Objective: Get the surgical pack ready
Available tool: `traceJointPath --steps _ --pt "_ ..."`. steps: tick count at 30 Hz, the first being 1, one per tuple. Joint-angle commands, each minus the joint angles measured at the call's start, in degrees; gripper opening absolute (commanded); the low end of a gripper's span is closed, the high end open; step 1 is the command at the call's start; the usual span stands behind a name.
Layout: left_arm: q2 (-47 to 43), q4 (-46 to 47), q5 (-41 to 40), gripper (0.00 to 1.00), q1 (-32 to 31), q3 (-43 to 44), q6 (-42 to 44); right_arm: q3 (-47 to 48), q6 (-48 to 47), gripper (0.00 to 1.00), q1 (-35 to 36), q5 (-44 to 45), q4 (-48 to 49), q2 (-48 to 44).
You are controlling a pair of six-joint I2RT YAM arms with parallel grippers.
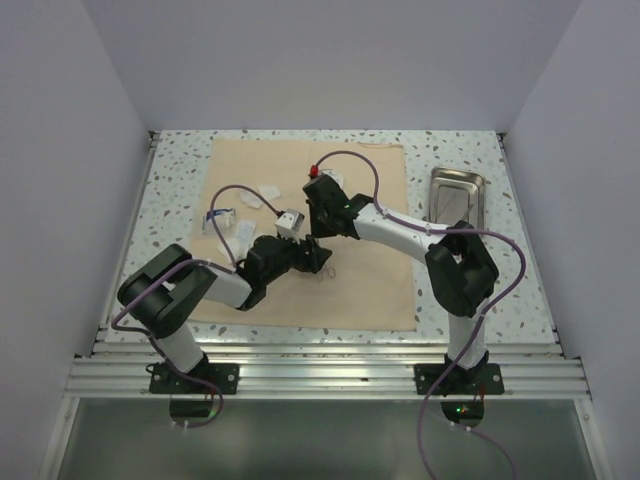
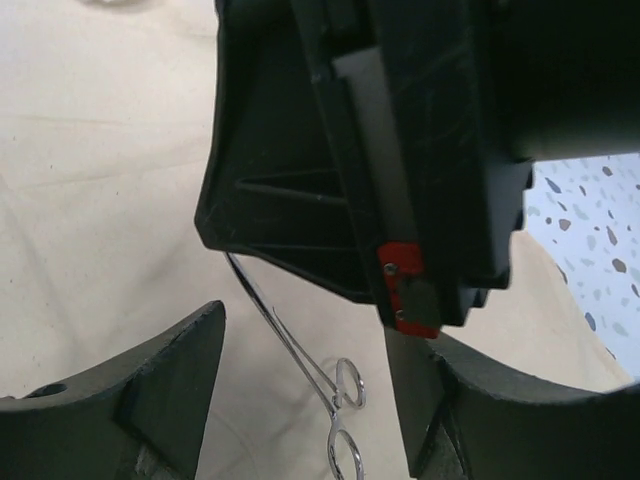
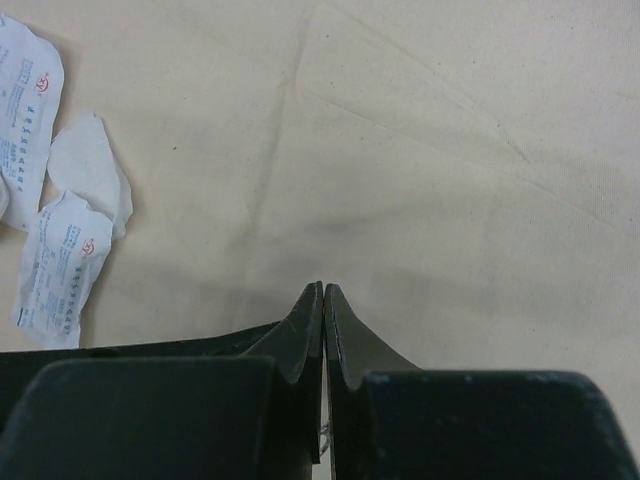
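The beige cloth sheet (image 1: 375, 270) lies flat on the table. Above it my right gripper holds slim steel forceps (image 2: 296, 345) with their ring handles (image 1: 322, 272) towards me. My left gripper (image 2: 305, 330) reaches in from the side, open, a finger on each side of the rings, touching nothing. My right gripper (image 3: 323, 290) is shut just beyond, and a sliver of metal shows between its pads. The forceps' shaft runs up into it and its tip is hidden. White gauze packets (image 3: 60, 270) lie on the cloth's left part (image 1: 225, 220). The steel tray (image 1: 480, 182) sits to the right of the cloth.
The two wrists crowd together at the cloth's middle (image 1: 315, 235), with the right gripper's body filling the top of the left wrist view. Speckled tabletop (image 1: 175, 190) surrounds the cloth. White walls close in the left, right and back.
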Motion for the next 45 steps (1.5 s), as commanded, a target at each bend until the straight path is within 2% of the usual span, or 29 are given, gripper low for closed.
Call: traceJointPath --steps 1,7,9,10,11,13,16,20,23,24,25,26,28,29,34,38,43,45 --pt "0.9 -0.2 -5.8 0.68 -1.3 0.5 -0.9 0.1 0.8 0.0 0.2 -0.2 1.2 -2.8" --pt "0.3 3.8 -7.7 0.66 -1.7 -2.4 -2.8 -0.1 0.7 0.0 0.2 -0.3 1.5 -3.2" --pt "2.0 3.7 -6.4 0.59 -1.8 -1.0 -3.1 -0.2 0.9 0.0 0.1 -0.3 1.6 -3.4" --pt "3.3 3.7 -3.8 0.44 -1.8 -0.3 -3.1 -0.3 0.9 0.0 0.1 -0.4 1.7 -3.6" --pt "3.9 2.1 -3.8 0.39 -1.9 0.5 -3.2 -0.3 1.0 0.0 0.1 -0.3 1.8 -3.6" --pt "4.2 1.2 -5.1 0.34 -2.3 1.3 -3.4 -0.3 1.0 0.0 0.1 -0.3 1.7 -3.8" --pt "4.0 4.4 -5.1 0.34 -2.8 -0.2 -4.1 -0.3 1.0 0.0 0.1 -0.3 1.7 -4.1" --pt "5.1 3.3 -3.7 0.32 -2.9 1.4 -4.7 -1.0 1.0 0.0 0.2 -0.5 2.0 -5.0" --pt "5.4 5.0 -2.9 0.17 -2.9 1.1 -5.2 -1.7 0.9 0.0 0.1 -0.8 2.2 -5.9" --pt "5.5 5.3 -2.7 0.1 -2.9 1.2 -5.3 -2.2 0.9 0.01 0.1 -1.0 2.3 -6.1" --pt "5.6 5.3 -2.3 0.06 -2.9 1.3 -5.3 -2.5 0.8 0.19 0.1 -1.0 2.6 -7.1" --pt "5.7 5.4 -2.1 0.02 -2.8 1.3 -5.2 -3.1 0.7 0.3 0.0 -0.6 3.0 -7.8" --pt "5.4 5.9 -1.5 0.0 -2.8 1.3 -5.3 -4.7 0.6 0.49 0.0 -0.1 3.8 -9.5" --pt "5.3 6.2 -1.3 0.0 -2.8 0.9 -5.3 -5.0 0.5 0.52 -0.4 0.2 3.8 -11.4" --pt "0.8 4.0 1.0 0.0 -2.8 0.8 -5.2 -10.9 0.4 0.53 -4.2 -5.0 7.1 -19.4" --pt "-3.7 0.6 3.9 0.0 -2.3 1.5 -6.3 -19.1 -1.2 0.52 -8.8 -15.0 14.8 -27.7" --pt "-7.2 -1.9 8.9 0.0 -0.6 3.3 -10.6 -24.9 -1.8 0.54 -8.8 -17.3 17.8 -33.7" --pt "-7.4 -2.0 10.7 0.0 -0.5 4.5 -12.8 -27.6 -1.1 0.58 -8.9 -19.1 21.7 -35.6"
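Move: The ringed hemostat hangs by its tip end from the right fingers. Its middle is roughly 1 cm back, 1 cm right of and 3 cm below the left hand, and about 5 cm behind, 1 cm right of and 4 cm below the right hand. From the left hand, the right fingers are some 5 cm ahead, 1 cm to the right and 1 cm higher. The paper packets are about 16 cm left, 1 cm ahead and 7 cm below. The left fingers pinch the hemostat's shanks near the rings, having sunk about 3 cm around them and closed from part-open to shut. Only then do the right fingers open and leave the tip, that hand rising some 12 cm and drawing off right and slightly back, tilting as it goes. The left hand lifts the hemostat, rising about 8 cm from its lowest point while easing right and back. ##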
